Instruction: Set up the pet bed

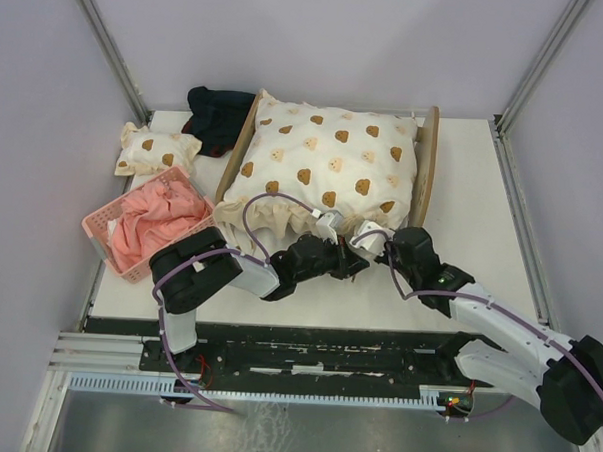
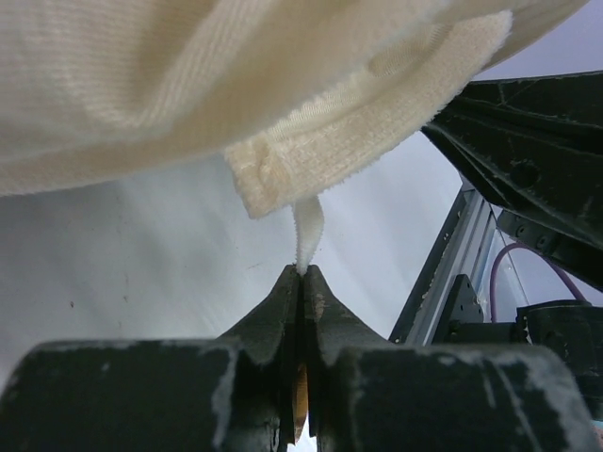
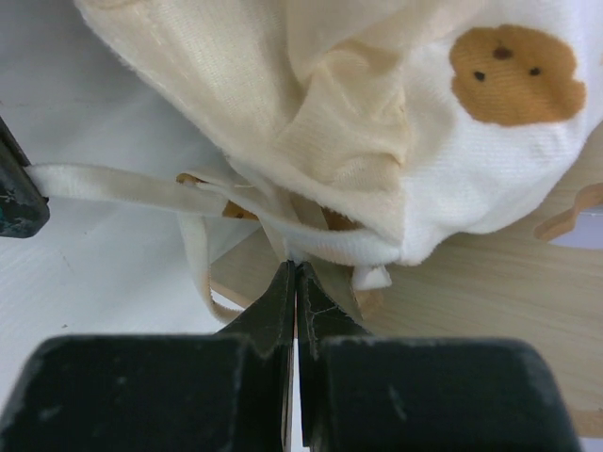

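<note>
The pet bed (image 1: 427, 161), a light plywood frame, lies across the back of the table. A cream bear-print quilt (image 1: 324, 162) is bunched over it and hides the mattress. Both grippers meet at the quilt's near edge. My left gripper (image 2: 301, 273) is shut on the end of a thin cream tie ribbon (image 2: 308, 231) that hangs from the quilt's hem; from above this gripper (image 1: 354, 260) sits just in front of the quilt. My right gripper (image 3: 295, 268) is shut on another cream ribbon (image 3: 320, 247) where the ties bunch against the wooden frame (image 3: 490, 292). A ribbon (image 3: 113, 184) runs left to a dark fingertip (image 3: 14, 198).
A pink basket (image 1: 99, 227) holding pink cloth stands at the front left. Behind it lies a small bear-print pillow (image 1: 155, 150), and a dark cloth (image 1: 218, 112) sits at the back. Metal posts stand at the table's rear corners, and a rail (image 1: 296, 361) runs along the front.
</note>
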Controlling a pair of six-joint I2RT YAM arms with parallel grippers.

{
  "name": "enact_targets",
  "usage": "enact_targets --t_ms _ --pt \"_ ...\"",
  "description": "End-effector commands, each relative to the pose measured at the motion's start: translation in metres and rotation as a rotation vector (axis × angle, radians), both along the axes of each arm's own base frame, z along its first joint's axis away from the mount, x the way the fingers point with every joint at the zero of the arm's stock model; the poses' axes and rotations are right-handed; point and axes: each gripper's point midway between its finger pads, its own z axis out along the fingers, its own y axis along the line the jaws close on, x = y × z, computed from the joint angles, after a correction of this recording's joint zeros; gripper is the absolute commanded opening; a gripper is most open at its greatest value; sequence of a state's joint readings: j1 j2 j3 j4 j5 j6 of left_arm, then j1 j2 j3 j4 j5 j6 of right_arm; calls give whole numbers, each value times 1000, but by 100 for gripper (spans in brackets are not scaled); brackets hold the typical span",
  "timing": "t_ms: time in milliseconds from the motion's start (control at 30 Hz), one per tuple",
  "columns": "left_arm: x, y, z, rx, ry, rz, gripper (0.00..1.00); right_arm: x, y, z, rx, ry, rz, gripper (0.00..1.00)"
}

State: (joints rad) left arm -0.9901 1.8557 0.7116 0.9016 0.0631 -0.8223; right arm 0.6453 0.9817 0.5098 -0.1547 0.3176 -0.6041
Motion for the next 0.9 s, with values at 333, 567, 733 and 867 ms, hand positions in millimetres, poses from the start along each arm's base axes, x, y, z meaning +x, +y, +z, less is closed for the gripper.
enact_targets --t_ms 333,567,733,867 --pt "13 12 40 0 -65 87 29 18 17 24 -50 -143 142 2" --pt "18 18 42 25 -76 123 33 20 26 24 -32 -175 185 2" --pt "18 30 38 18 -37 180 35 21 34 28 -15 -182 219 2" --pt "18 36 46 -1 -36 204 37 20 36 22 -24 -167 236 2"
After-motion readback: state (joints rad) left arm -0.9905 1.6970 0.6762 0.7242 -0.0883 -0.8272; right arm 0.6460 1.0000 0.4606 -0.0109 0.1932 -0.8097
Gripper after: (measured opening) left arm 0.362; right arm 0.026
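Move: My left hand pinches a cloth tie of the bed cover; the loop where the ties cross is about 5 cm to its right and 3 cm ahead, slightly above. The tie's brown-printed tail hangs some 4 cm below and 2 cm back. From my shut right fingertips that loop is about 2 cm left and 1 cm ahead, the cover corner 2 cm ahead and 2 cm right, and the near end of the wooden side panel roughly 5 cm ahead and 6 cm right. I open my left fingers about a third of the way and let go of the tie, lifting some 3 cm, then sinking half of that as I draw about 3 cm left. My right fingers stay shut among the ties, turning about 10 degrees counter-clockwise, then easing 2 to 3 cm left towards the loop. ##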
